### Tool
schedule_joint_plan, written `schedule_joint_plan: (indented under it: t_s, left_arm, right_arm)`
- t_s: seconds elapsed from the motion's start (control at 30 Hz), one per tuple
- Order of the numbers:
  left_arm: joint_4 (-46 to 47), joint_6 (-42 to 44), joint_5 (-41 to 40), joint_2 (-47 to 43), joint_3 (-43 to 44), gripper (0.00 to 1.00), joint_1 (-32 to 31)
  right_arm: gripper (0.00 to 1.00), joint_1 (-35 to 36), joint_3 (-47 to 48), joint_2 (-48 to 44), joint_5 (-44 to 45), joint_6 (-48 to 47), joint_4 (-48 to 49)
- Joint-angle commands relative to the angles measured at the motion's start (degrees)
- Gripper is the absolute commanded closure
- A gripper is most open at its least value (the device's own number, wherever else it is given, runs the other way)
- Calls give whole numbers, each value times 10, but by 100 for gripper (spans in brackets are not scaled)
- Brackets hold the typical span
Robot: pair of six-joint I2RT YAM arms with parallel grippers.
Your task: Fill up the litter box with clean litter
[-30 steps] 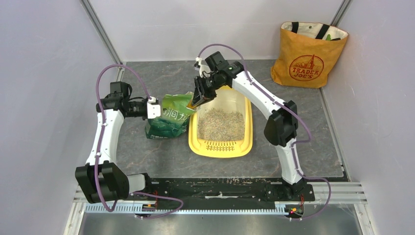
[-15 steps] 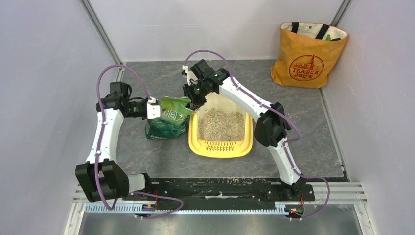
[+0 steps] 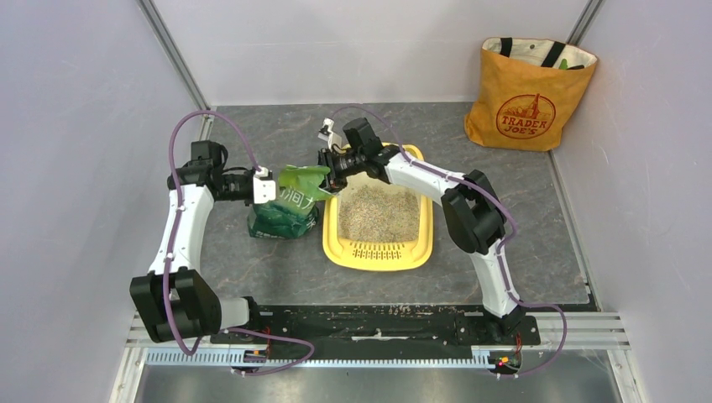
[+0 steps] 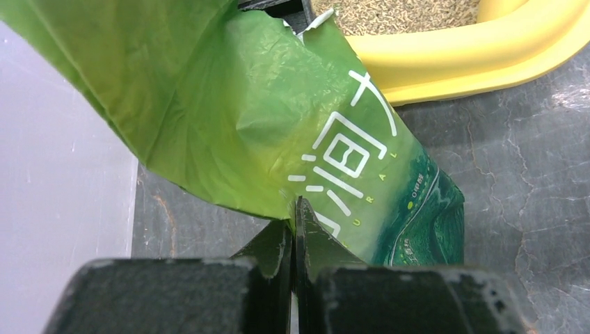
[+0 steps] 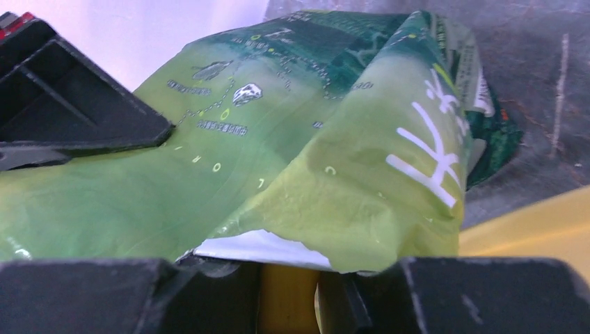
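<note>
The yellow litter box (image 3: pixel 378 256) lies mid-table with grey-beige clean litter (image 3: pixel 379 214) spread inside. To its left stands the crinkly green bag (image 3: pixel 285 210). My left gripper (image 3: pixel 270 186) is shut on the bag's upper left edge; in the left wrist view the jaws (image 4: pixel 294 209) pinch the green film (image 4: pixel 264 125). My right gripper (image 3: pixel 330 172) is at the bag's mouth, over the box's far-left corner. It is shut on an orange-yellow scoop handle (image 5: pixel 285 306), and the scoop's head is hidden under the bag's torn edge (image 5: pixel 292 139).
An orange tote bag (image 3: pixel 531 92) stands in the far right corner against the walls. White walls close in the table on the left, back and right. The box's rim (image 4: pixel 459 62) runs close beside the bag.
My right gripper has come down and to the left with the scoop, from above the box's far-left corner to the bag's mouth. The left gripper and bag have hardly moved.
</note>
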Motion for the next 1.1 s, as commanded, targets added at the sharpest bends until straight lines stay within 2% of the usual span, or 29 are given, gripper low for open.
schedule_joint_plan:
  t_s: [0.0, 0.07, 0.3, 0.5, 1.07]
  left_arm:
    - [74, 13, 49, -5, 6, 98, -9]
    - [86, -3, 49, -7, 6, 98, -10]
    - [105, -31, 47, -7, 8, 98, -10]
    - [105, -33, 38, -8, 6, 98, -10]
    - [106, -37, 30, -14, 2, 98, -10]
  right_arm:
    - [100, 17, -53, -62, -101, 135, 278]
    - [100, 14, -81, -82, -105, 163, 310]
    - [100, -20, -148, -146, -101, 175, 307]
    - [100, -59, -206, -191, -103, 172, 295]
    - [100, -147, -391, -316, -102, 236, 343]
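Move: The right hand holds the orange scoop by its handle at the bag's mouth; the bowl is down inside, about 10 cm left of the hand and 4 cm lower. The litter box's middle lies some 14 cm to its right, 4 cm back and 11 cm below. The bag's body is about 11 cm left, 4 cm back and 9 cm below. From the left hand, the litter box is roughly 25 cm right, 3 cm back and 15 cm down. With the scoop handle still gripped, the right hand draws the bowl up through the bag's mouth, first lifting a little, then pulling about 12 cm right over the litter box while rising some 6–7 cm. The wrist tips the scoop's bowl end up about 15 degrees and turns slightly clockwise. The left hand keeps its pinch on the bag's top, easing about 1.5 cm forward and slightly up. ##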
